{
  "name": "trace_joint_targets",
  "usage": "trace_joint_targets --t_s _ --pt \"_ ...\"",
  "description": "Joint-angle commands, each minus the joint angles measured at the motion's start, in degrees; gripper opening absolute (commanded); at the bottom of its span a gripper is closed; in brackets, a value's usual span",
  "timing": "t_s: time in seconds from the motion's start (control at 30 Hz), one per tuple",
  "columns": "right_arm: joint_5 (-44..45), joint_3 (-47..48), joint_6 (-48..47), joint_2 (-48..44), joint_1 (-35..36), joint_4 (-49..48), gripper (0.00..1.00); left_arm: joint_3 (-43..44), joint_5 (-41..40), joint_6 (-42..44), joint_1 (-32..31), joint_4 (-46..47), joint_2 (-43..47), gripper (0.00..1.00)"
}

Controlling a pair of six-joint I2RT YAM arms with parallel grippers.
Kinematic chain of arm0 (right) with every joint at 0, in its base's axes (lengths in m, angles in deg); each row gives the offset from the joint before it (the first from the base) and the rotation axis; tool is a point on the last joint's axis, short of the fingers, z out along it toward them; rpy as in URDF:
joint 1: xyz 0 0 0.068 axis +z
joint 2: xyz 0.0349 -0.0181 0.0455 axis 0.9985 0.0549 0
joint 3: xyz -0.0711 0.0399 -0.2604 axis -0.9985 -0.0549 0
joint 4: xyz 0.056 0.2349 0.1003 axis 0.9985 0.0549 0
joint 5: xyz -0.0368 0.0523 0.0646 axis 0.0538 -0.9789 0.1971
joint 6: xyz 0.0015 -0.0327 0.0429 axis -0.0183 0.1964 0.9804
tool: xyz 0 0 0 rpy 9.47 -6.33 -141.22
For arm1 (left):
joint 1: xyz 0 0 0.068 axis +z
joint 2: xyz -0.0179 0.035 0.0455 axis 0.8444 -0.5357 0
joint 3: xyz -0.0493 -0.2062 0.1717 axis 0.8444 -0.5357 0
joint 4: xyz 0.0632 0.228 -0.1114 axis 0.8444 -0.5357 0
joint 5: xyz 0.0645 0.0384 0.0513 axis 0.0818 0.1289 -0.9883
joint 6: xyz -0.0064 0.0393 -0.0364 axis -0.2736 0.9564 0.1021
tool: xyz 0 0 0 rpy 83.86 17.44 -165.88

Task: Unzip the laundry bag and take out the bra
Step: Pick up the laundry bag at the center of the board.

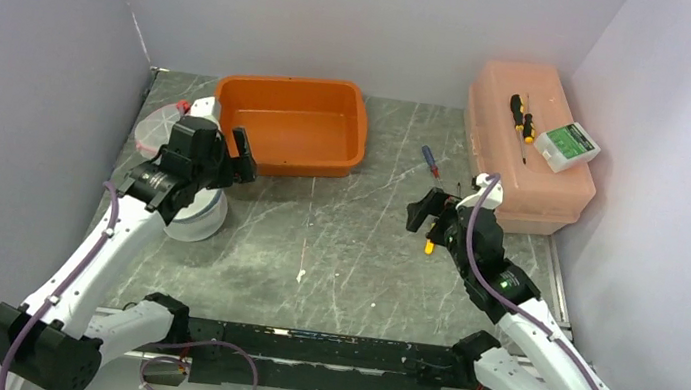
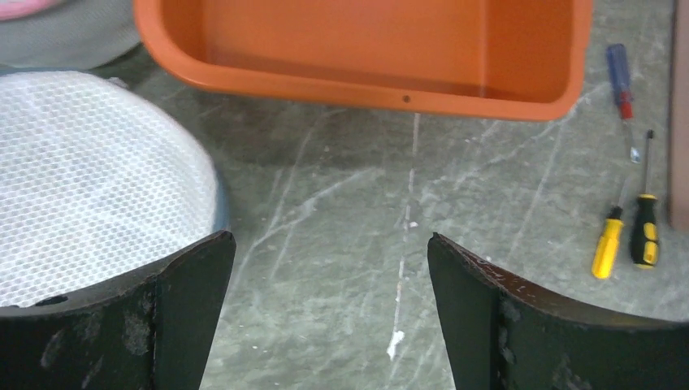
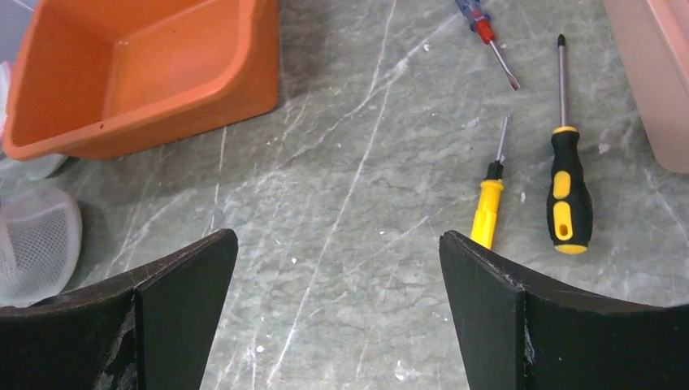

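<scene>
The laundry bag [image 1: 195, 219] is a round white mesh dome lying on the table at the left; it fills the left side of the left wrist view [image 2: 89, 179] and shows small at the left edge of the right wrist view [image 3: 36, 240]. My left gripper [image 1: 231, 155] hovers just above and to the right of it, open and holding nothing [image 2: 331, 240]. A second round mesh piece [image 1: 161, 127] lies behind, with a bit of pink [image 2: 24, 6] on it; I cannot tell whether that is the bra. My right gripper [image 1: 425, 211] is open over bare table [image 3: 337, 236].
An orange tub [image 1: 295, 126] stands at the back, close to the left gripper. Screwdrivers lie by the right gripper: yellow [image 3: 487, 207], black-and-yellow [image 3: 566, 191], blue-and-red [image 1: 430, 159]. A pink lidded box [image 1: 526, 148] with tools on top sits at the back right. Walls enclose three sides.
</scene>
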Motion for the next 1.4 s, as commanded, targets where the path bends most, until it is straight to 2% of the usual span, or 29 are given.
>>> trace_joint_targets --t_s 0.0,0.1,0.17,0.27,0.4,0.47,0.73,0.97,1.13,1.33,1.37 --pt "4.07 -2.39 -0.06 -4.28 0.07 -3.75 1.00 -0.60 -8.83 -0.05 -0.06 -1.65 1.99 0.94" --pt "9.67 -4.40 3.70 -6.27 0.07 -4.58 1.00 1.47 -20.88 -5.39 -0.06 -9.34 3.05 0.94" --pt "7.97 -4.72 1.21 -7.08 -0.09 -5.14 1.00 0.46 -22.29 -5.94 0.05 -9.55 5.33 0.94" --pt "-0.70 -4.42 -2.24 -6.59 -0.04 -5.86 0.99 -1.70 -14.50 -7.25 2.10 -9.29 7.55 0.94" --pt "-9.73 -7.44 -2.43 -5.97 -0.07 -11.74 0.98 -8.19 2.91 -16.26 8.93 -5.75 8.75 0.94" --pt "-12.28 -7.98 -1.84 -5.13 -0.04 -13.03 0.98 -9.58 5.60 -18.80 11.16 -5.80 9.42 0.94" --pt "-16.53 -10.13 -1.61 -5.56 -0.09 -13.46 0.97 -3.21 -2.00 -21.00 15.79 -18.85 13.71 0.94" --pt "-17.57 -11.67 -0.59 -6.37 -0.04 -13.75 0.97 -5.67 1.06 -24.54 20.48 -23.02 11.99 0.94" --pt "-19.20 -12.62 -0.40 -7.49 -0.08 -13.46 0.97 -8.95 1.55 -27.20 22.86 -22.50 15.82 0.94" --pt "-19.80 -12.50 -0.11 -6.80 -0.11 -13.39 0.96 -14.56 6.18 -30.82 26.10 -18.73 12.76 0.94" --pt "-19.74 -12.51 -0.16 -6.94 -0.09 -13.37 0.96 -15.29 6.27 -31.11 26.69 -18.19 12.93 0.92"
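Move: The white laundry bag with the blue-grey rim stands about 10 cm to the left hand's left, 6 cm back and 14 cm below. Its neighbours: the pink-rimmed bag, some 19 cm left and 8 cm ahead of that hand, and the orange basin, 11 cm ahead and a couple to the right, both well below. From the right hand the white bag lies roughly 40 cm left, about level with it, 13 cm below. Heading for the white laundry bag, the open left hand swings left first, then draws back and sinks in an uneven dip, about 10 cm left and 9 back in all, turning some 40 degrees counter-clockwise and tipping down; no contact shows. The right hand, also open, dips briefly right, then drifts left, back and down by a few centimetres. ##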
